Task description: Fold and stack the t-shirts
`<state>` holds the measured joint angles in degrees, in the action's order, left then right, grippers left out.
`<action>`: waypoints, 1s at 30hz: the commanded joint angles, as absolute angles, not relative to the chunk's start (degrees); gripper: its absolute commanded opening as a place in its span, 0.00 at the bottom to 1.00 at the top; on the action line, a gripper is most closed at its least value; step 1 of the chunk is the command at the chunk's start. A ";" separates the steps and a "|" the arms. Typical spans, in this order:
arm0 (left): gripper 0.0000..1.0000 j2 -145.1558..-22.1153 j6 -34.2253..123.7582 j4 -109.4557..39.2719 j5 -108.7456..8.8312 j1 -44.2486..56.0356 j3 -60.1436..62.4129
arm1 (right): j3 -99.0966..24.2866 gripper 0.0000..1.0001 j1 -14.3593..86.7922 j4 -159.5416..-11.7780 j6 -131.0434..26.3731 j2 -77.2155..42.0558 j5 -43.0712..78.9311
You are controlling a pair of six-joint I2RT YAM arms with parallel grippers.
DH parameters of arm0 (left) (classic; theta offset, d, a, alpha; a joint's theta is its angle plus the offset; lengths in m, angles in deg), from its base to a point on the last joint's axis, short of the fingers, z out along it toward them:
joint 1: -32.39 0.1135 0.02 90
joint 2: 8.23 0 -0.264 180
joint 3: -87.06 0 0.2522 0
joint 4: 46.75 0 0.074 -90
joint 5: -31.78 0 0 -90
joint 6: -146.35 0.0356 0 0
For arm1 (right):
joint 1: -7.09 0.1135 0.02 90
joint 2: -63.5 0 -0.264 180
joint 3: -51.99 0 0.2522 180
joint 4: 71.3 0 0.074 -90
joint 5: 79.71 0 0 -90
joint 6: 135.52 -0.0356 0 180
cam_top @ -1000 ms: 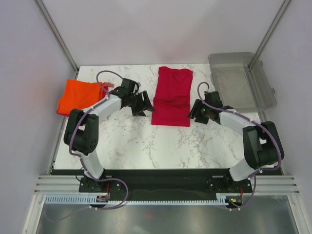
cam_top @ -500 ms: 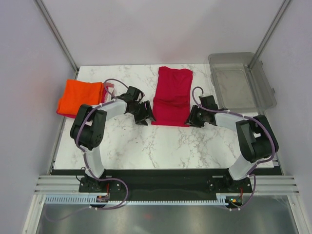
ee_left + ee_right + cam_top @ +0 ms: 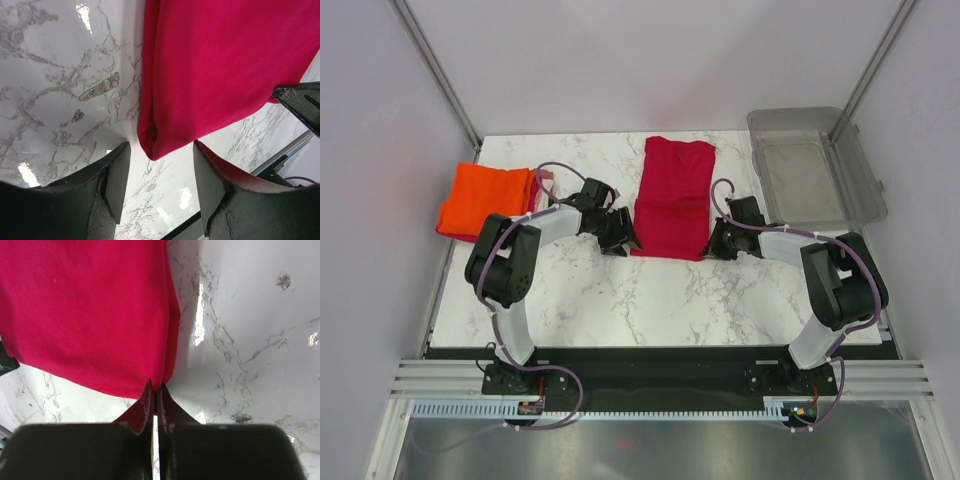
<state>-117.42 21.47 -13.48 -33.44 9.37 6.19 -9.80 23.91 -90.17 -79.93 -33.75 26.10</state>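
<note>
A crimson red t-shirt [image 3: 672, 200] lies folded into a long strip at the table's middle. My left gripper [image 3: 625, 240] is at its near left corner. In the left wrist view the left gripper [image 3: 160, 150] is open, and the red t-shirt [image 3: 220, 65] has its corner tip between the two fingers, untouched. My right gripper [image 3: 710, 245] is at the near right corner. In the right wrist view the right gripper [image 3: 156, 389] is shut on the hem of the red t-shirt [image 3: 85, 310]. A bright orange t-shirt [image 3: 485, 198] lies folded at the far left.
A clear grey plastic bin [image 3: 815, 165] stands on the table's back right corner. A thin pink-red edge [image 3: 539, 179] shows at the orange t-shirt's right side. White marble table [image 3: 650, 300] stretches toward the arm bases.
Both grippers have moved in to the red t-shirt's near corners. The right gripper has closed on its corner. The left jaws have narrowed a little.
</note>
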 commanded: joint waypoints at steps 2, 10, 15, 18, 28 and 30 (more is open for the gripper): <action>0.59 -118.88 22.51 -15.15 -32.91 8.49 7.12 | -9.85 0.00 24.58 -90.87 -78.30 -34.94 25.23; 0.56 -119.76 21.98 -16.11 -32.82 8.49 7.04 | -9.67 0.00 24.67 -90.95 -78.39 -34.76 25.41; 0.51 -120.03 21.98 -16.20 -32.82 8.57 6.77 | -9.76 0.00 24.58 -91.04 -78.48 -34.67 25.41; 0.47 -120.03 21.98 -16.29 -32.91 8.57 7.03 | -9.85 0.00 24.49 -91.13 -78.39 -34.50 25.32; 0.02 -118.01 21.89 -16.73 -32.64 8.57 7.39 | -10.72 0.00 24.49 -92.70 -78.31 -33.36 25.41; 0.02 -116.43 21.98 -16.12 -32.82 8.66 6.51 | -12.30 0.00 24.58 -93.85 -78.30 -32.65 25.32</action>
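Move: The near left corner of the folded red t-shirt sits just below the open left fingers, roughly 1 cm down and 1 cm to the right. The near right corner, already pinched by the right hand, is about 13 cm to the left hand's right and level with it. The orange t-shirt lies some 28 cm left and 11 cm ahead. From the right hand, the near left corner is about 13 cm to the left, level in reach. The left fingers, about half open at first, close on the near left corner of the red t-shirt and pinch it against the table's level, shutting nearly fully only late on. Before that the left hand eases about half a centimetre right, then sinks about 1 cm onto the cloth with the wrist barely turning. The right hand stays put with its fingers shut, keeping its pinch on the near right corner. ##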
